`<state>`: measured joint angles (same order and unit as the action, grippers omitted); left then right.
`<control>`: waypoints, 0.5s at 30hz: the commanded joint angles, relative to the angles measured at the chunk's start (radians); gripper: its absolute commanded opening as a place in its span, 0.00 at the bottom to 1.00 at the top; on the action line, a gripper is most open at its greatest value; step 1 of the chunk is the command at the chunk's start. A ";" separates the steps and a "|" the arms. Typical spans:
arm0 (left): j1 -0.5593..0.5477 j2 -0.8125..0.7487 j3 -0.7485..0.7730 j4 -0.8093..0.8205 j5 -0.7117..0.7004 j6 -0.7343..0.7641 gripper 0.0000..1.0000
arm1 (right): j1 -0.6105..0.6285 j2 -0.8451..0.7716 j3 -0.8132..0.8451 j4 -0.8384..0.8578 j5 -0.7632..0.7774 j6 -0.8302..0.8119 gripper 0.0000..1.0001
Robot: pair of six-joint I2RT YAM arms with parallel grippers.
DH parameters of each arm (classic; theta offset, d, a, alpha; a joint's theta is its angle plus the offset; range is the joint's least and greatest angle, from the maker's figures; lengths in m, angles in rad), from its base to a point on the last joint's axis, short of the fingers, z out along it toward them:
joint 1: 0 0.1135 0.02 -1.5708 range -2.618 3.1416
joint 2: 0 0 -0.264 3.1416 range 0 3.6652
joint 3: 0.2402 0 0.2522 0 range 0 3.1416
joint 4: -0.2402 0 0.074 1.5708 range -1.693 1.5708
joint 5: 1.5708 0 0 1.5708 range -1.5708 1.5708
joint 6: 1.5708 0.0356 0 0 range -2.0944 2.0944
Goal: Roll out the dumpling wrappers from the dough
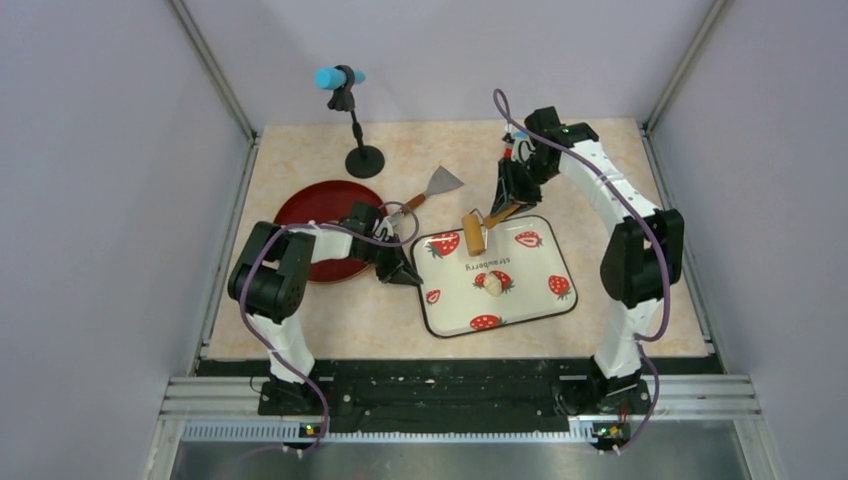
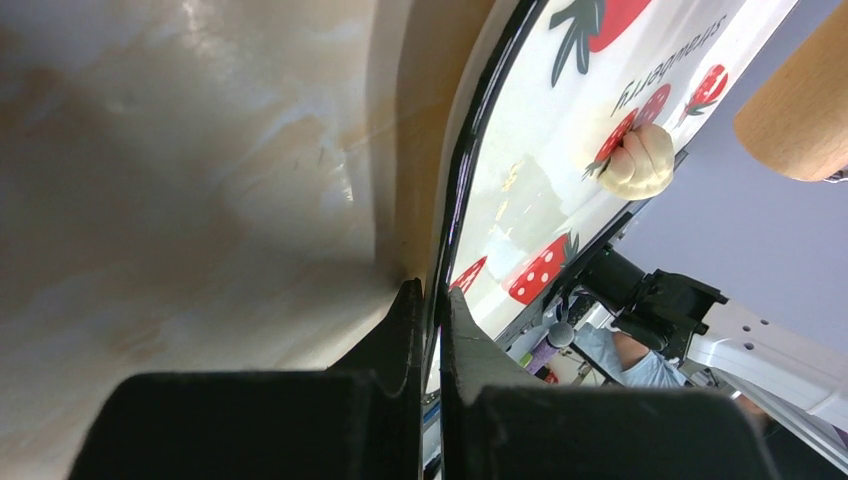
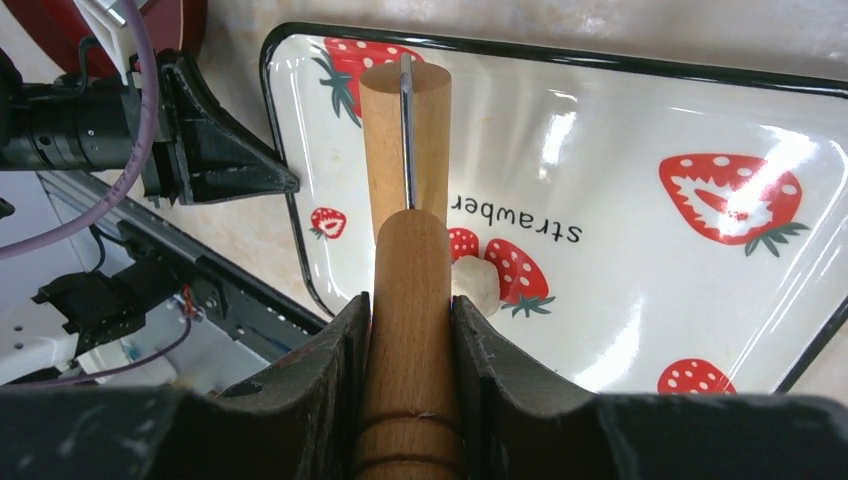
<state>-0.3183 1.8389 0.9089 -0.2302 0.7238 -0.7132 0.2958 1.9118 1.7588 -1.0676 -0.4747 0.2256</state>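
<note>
A small pale lump of dough (image 1: 492, 285) (image 2: 640, 160) (image 3: 475, 285) lies near the middle of the white strawberry tray (image 1: 530, 270). My left gripper (image 1: 411, 277) (image 2: 430, 300) is shut on the tray's black left rim (image 2: 465, 170). My right gripper (image 1: 508, 205) (image 3: 410, 305) is shut on the handle of the wooden rolling pin (image 1: 472, 232) (image 3: 405, 130). The pin's roller hangs over the middle of the tray's far edge, short of the dough. No dumpling wrappers are in view.
A dark red plate (image 1: 315, 210) lies left of the tray, partly under my left arm. A metal scraper (image 1: 440, 183) rests behind the tray. A microphone stand (image 1: 363, 158) stands at the back. Pale lilac walls close in the tabletop.
</note>
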 commanded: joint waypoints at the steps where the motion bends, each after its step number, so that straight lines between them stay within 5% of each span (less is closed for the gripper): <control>1: -0.011 0.042 0.016 0.029 -0.075 -0.024 0.00 | -0.004 -0.080 0.094 -0.081 0.041 -0.036 0.00; 15: -0.029 0.088 -0.008 0.060 -0.079 -0.001 0.00 | 0.120 -0.192 -0.017 -0.201 0.221 -0.016 0.00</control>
<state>-0.3286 1.8542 0.9150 -0.2173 0.7364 -0.7124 0.3668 1.7920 1.7710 -1.2346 -0.3000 0.1947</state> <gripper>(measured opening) 0.039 0.322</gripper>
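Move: The right hand holds the roller by its handle. The dough ball lies roughly 8 cm back from that hand, 3 cm to its left and 14 cm below. The tray's middle is nearly under the ball, about 7 cm back and 3 cm left of the right hand, 15 cm down; the spatula lies some 10 cm ahead and 16 cm left of that hand, at the same depth. From the left hand the dough is about 14 cm to the right, neither ahead nor back and about level in height. Up and a little to the right at first, then mostly back, the right hand carries the roller through the air above the tray, ending some 4 cm back and 3 cm higher, closer to being over the dough. Its wrist swings about 10 degrees so the fingers point more steeply down, grip on the handle unchanged. The left hand stays put, still pinching the tray's left rim. ##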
